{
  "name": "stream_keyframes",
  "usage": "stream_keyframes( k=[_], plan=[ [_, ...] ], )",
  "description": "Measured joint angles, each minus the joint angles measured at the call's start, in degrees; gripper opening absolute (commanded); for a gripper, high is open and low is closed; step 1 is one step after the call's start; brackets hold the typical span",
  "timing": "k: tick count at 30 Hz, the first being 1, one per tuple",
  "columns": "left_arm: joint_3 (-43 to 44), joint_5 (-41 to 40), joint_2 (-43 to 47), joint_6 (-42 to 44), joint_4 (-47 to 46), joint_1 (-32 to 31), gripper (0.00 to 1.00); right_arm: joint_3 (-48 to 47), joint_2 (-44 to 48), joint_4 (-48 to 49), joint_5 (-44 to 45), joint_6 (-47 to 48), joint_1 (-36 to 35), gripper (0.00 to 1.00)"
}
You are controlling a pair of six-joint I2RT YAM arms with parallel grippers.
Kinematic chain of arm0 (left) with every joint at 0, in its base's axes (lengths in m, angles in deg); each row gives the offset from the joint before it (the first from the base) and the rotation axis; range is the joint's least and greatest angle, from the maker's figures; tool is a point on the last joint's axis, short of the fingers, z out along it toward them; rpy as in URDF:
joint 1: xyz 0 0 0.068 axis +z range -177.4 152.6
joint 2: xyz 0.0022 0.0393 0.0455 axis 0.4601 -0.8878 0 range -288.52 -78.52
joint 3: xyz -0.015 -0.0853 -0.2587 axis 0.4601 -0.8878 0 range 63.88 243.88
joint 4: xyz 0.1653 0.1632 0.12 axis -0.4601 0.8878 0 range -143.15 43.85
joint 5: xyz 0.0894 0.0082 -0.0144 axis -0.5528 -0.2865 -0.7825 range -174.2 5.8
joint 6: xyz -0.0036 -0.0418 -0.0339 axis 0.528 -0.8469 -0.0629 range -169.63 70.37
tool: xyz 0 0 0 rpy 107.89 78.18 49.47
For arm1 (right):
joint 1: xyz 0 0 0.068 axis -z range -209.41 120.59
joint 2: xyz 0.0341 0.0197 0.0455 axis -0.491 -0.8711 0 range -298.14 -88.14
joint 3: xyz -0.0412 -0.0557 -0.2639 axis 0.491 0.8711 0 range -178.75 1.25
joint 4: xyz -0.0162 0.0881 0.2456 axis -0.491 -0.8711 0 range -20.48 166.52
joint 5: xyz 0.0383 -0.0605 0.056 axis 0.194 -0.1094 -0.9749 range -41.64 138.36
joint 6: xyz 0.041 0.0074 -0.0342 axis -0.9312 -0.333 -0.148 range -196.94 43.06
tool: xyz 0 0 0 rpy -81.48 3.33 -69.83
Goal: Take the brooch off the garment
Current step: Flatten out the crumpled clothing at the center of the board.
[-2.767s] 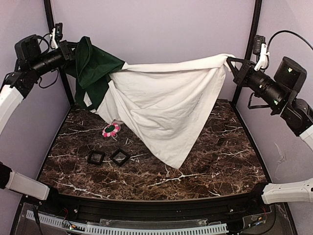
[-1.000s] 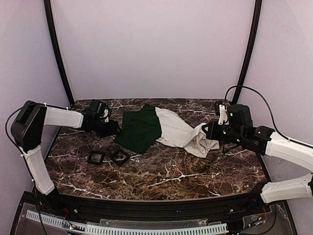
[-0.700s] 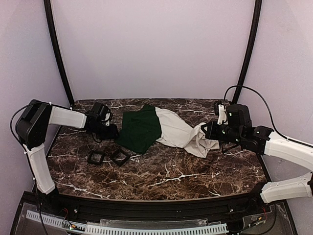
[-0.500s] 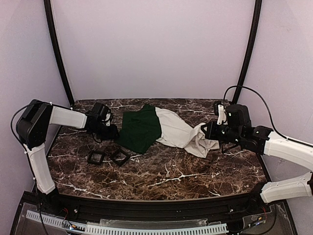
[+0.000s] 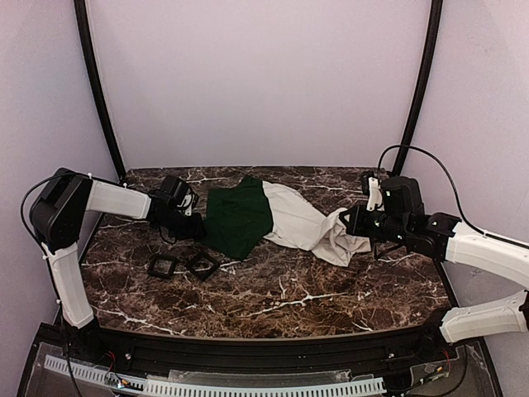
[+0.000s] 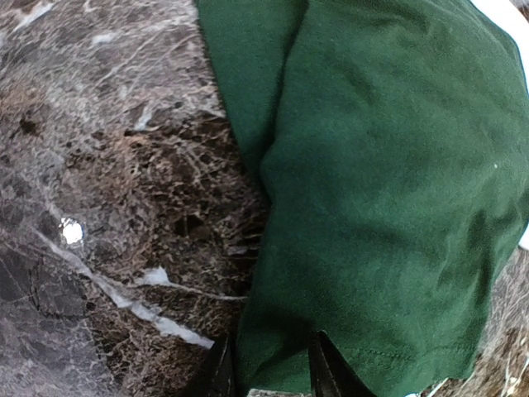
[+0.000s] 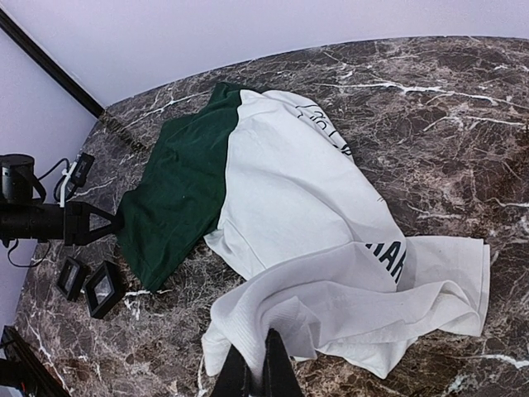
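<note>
The garment (image 5: 285,219) lies crumpled on the marble table, with its dark green part (image 5: 240,219) at the left and its white part at the right. It also shows in the right wrist view (image 7: 289,190), with black lettering on it. The brooch is hidden in every view. My left gripper (image 5: 197,226) is low at the green sleeve's left edge. In the left wrist view the gripper (image 6: 271,368) has its jaws apart, with the green hem (image 6: 372,207) between them. My right gripper (image 5: 351,223) is shut on a bunched white fold (image 7: 273,331) at the shirt's right end.
Two small black square frames (image 5: 162,265) (image 5: 202,265) lie on the table in front of the green sleeve. They also show in the right wrist view (image 7: 73,277) (image 7: 103,288). Black corner posts (image 5: 99,91) stand at the back.
The shirt, held up spread between both grippers 2.8 s ago with the brooch showing, now lies on the table. In the last second my left gripper slid slightly right onto the green sleeve.
</note>
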State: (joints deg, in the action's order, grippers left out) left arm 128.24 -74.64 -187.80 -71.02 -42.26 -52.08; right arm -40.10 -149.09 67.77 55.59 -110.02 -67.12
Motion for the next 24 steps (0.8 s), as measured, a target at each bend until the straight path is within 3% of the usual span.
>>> stream_keyframes(
  k=[5, 14, 19, 24],
  plan=[
    [0.0, 0.3, -0.2, -0.7, 0.3, -0.1, 0.02, 0.0, 0.2, -0.1, 0.1, 0.0, 0.0, 0.0],
    [0.2, 0.8, 1.1, -2.0, 1.2, -0.1, 0.01, -2.9, 0.7, -3.1, 3.1, 1.7, 0.0, 0.0],
    [5.6, 3.2, 4.9, -2.3, 3.8, 1.0, 0.01, -12.9, -1.2, -7.3, 6.1, 5.0, 0.0, 0.0],
    [12.5, 7.2, 14.1, -4.2, 3.4, 4.8, 0.01, -25.2, -1.2, -11.2, 8.7, 9.0, 0.0, 0.0]
  ],
)
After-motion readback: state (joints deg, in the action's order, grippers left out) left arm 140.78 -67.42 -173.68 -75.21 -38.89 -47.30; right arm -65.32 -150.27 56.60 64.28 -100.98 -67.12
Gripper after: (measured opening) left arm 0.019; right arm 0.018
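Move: The garment's green left edge lies between the left hand's parted fingertips, only about 1 cm below them; its seam with the white part is roughly 6 cm farther out and 19 cm to the right. One black frame sits some 11 cm back and 2 cm right of that hand, the other 11 cm back and 9 cm left. From the right hand, still holding the white end, the seam is about 17 cm ahead, 18 cm left and 18 cm down, the green edge 11 cm ahead and 37 cm left. The garment's green edge is pinched near the table as the left fingers finish closing; that hand pauses, then sweeps it up about 20 cm and a little forward, fingertips swinging up some 20 degrees. The right hand keeps its grip on the white end and rises almost in step, about 16 cm, its fingers also tipping up, so both ends are hoisted off the tabletop. ##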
